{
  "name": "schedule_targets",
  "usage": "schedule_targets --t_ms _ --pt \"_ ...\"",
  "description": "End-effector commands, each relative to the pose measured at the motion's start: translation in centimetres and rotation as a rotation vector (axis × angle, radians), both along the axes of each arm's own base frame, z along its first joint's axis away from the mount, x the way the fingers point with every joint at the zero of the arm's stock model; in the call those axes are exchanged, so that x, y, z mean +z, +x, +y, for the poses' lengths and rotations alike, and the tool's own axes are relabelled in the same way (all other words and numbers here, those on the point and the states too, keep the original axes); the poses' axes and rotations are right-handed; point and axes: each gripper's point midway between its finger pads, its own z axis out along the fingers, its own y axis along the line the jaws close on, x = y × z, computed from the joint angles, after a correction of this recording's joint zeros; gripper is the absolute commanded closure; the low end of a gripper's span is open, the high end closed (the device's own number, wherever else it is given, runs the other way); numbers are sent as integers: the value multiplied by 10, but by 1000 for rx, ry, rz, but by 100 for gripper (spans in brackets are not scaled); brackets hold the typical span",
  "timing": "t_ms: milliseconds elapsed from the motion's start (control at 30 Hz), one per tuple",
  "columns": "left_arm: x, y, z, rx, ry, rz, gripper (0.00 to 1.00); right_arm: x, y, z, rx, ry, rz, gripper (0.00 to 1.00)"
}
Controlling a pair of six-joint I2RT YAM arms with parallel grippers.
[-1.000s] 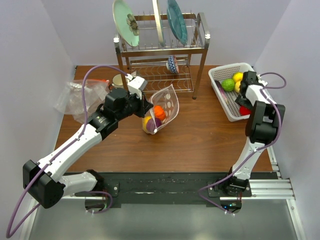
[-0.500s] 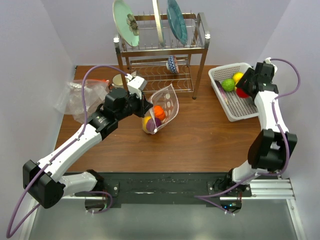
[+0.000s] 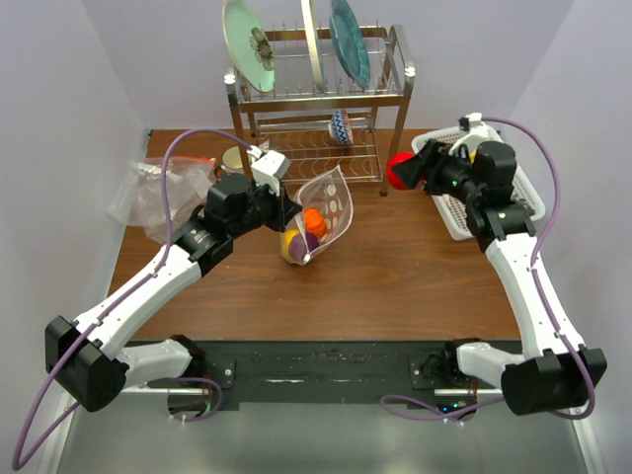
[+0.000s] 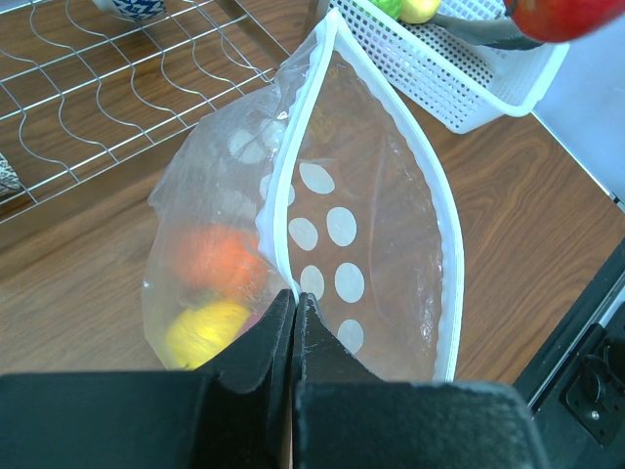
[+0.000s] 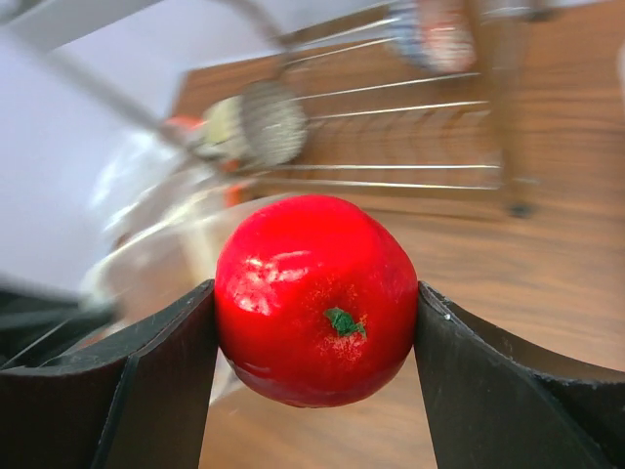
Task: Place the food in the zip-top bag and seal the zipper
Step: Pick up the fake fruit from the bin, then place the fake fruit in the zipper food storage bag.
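Observation:
The dotted zip-top bag [image 3: 333,202] hangs open-mouthed at the table's middle, with my left gripper [image 3: 289,210] shut on the zipper [image 4: 283,210] at the middle of the mouth's left edge. Inside lie an orange fruit [image 3: 314,219], a yellow one [image 3: 291,246] and a purple one [image 3: 308,240]. In the left wrist view my left gripper [image 4: 294,299] pinches the white mouth edge, jaws pressed together. My right gripper [image 3: 407,170] is shut on a red round fruit [image 5: 314,298] and holds it in the air between the white basket [image 3: 456,219] and the bag, right of the bag's mouth.
A metal dish rack [image 3: 393,94] with plates and a bowl [image 3: 339,126] stands behind the bag. Crumpled plain clear plastic [image 3: 158,193] lies at the left. The white basket [image 4: 459,83] at the right edge holds a green and a yellow fruit.
My right gripper has risen out of the basket with the red fruit and swung left toward the bag. The left arm and the bag have not moved.

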Motion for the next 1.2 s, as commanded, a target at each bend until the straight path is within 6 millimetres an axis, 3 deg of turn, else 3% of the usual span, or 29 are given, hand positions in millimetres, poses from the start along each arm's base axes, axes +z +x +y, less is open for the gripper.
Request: schedule_targets --t_ms 0,100,233,500,633,900,1000,1033,1100,1167 --pt "11 5 0 8 -25 -44 100 32 -27 57 224 98 -102 51" --pt "13 6 0 8 -26 -47 100 45 -43 88 353 139 -143 51" --pt "14 4 1 7 -25 -50 100 48 -55 120 462 143 -153 51" --pt "17 5 4 20 -23 -59 100 27 -59 168 551 96 -125 52" --pt "18 5 4 21 -25 -64 100 12 -53 177 553 66 -100 52" --pt "20 4 5 21 -26 -67 100 3 -38 183 515 7 -84 50" --pt "20 4 4 19 -26 -65 100 1 -32 183 492 -15 -76 34" --pt "20 4 4 19 -27 -66 100 2 -32 182 489 -22 -79 13" --pt "20 3 5 19 -27 -66 100 5 -32 182 486 -27 -90 4" --pt "20 4 5 21 -26 -67 100 10 -32 180 481 -29 -103 3"
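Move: With the tomato already in your right fingers, find the bag's open mouth roughly 17 cm to the left, 5 cm back and 8 cm lower. The orange fruit inside lies some 19 cm left, 2 cm ahead and 24 cm down; the white bin is about 30 cm to the right, 15 cm farther out and 27 cm down. From the left gripper, pinching the lip, the mouth's middle is about 8 cm right, 1 cm ahead and 3 cm below. Swing the right gripper about 18 cm left to carry the tomato from the bin side to over the bag's mouth, drawing back some 6 cm, then easing slightly forward; rise a little first, then sink to just below the starting height. Turn the wrist some 30 degrees counter-clockwise on the way, and open the fingers at the end to let go of the tomato. Keep the left gripper still, pinching the bag's lip. ##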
